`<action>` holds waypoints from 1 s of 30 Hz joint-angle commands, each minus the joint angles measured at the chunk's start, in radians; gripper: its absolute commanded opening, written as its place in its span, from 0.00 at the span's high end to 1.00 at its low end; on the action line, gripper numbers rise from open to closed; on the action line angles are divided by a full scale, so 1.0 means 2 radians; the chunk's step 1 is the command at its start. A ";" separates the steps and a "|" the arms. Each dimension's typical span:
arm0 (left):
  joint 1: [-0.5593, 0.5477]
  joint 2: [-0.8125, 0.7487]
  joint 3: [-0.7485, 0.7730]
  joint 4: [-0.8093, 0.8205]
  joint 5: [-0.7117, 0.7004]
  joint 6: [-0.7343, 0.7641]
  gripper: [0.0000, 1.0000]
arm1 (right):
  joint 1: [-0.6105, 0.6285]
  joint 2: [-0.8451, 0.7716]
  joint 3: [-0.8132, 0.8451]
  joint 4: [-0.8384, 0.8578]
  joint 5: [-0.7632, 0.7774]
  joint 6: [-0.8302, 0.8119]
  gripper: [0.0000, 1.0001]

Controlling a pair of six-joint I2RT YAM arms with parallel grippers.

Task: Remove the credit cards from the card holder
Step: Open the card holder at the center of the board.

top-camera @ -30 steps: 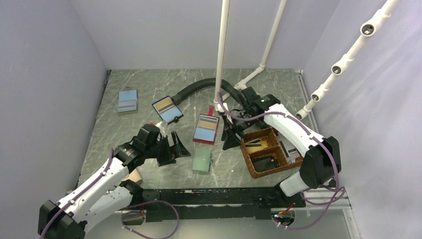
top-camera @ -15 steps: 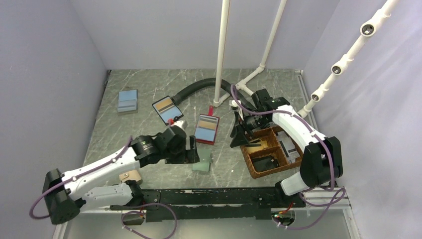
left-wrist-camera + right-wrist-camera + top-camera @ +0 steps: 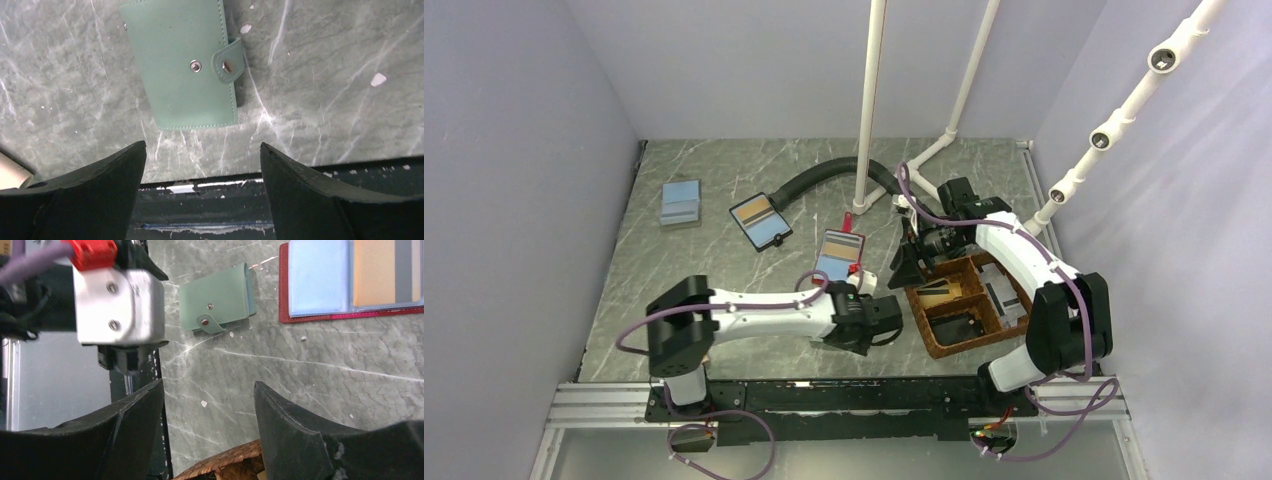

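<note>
The teal card holder lies folded shut on the marble, its snap tab loose beside the stud. It also shows in the right wrist view as a green card holder. In the top view my left arm covers it. My left gripper hangs open and empty just past the holder's near end, short of the table's front rail. My right gripper is open and empty above the basket's left rim. Credit cards lie in the basket; none show at the teal holder.
A wicker basket with three compartments stands at the right. A red-edged holder lies open mid-table, a black-edged one and a blue one to the left. A black hose and white pipes stand behind.
My left arm has swung right along the table's near edge, over the teal holder. My right gripper has shifted right to the basket's rim and its jaws have spread wider.
</note>
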 commanded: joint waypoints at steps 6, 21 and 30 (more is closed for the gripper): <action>-0.012 0.059 0.028 -0.015 -0.069 -0.008 0.19 | -0.006 0.005 -0.004 0.024 -0.015 0.006 0.31; -0.011 0.138 0.044 0.010 -0.096 0.036 0.40 | -0.018 -0.003 -0.018 0.036 -0.016 0.011 0.32; -0.007 0.104 0.054 -0.003 -0.092 0.024 0.78 | -0.019 -0.004 -0.020 0.036 -0.017 0.010 0.32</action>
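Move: Just ahead of the open left hand lies the green card holder, its middle about 6 cm forward, 2 cm to the left and 5 cm below; its near edge is closest. Some 20 cm straight ahead of that hand is the red holder, and the wicker basket sits roughly 29 cm to its right and 11 cm farther out. From the idle right hand the green card holder lies about 9 cm back, 14 cm left and 12 cm below. Sinking about 5 cm and easing some 2.5 cm forward onto the near edge of the green card holder, the left hand rolls about 15 degrees, its left side rising. Low over the table, its wide-open fingers close most of the way and pinch the cover near its near-right corner, beside the loose strap. ##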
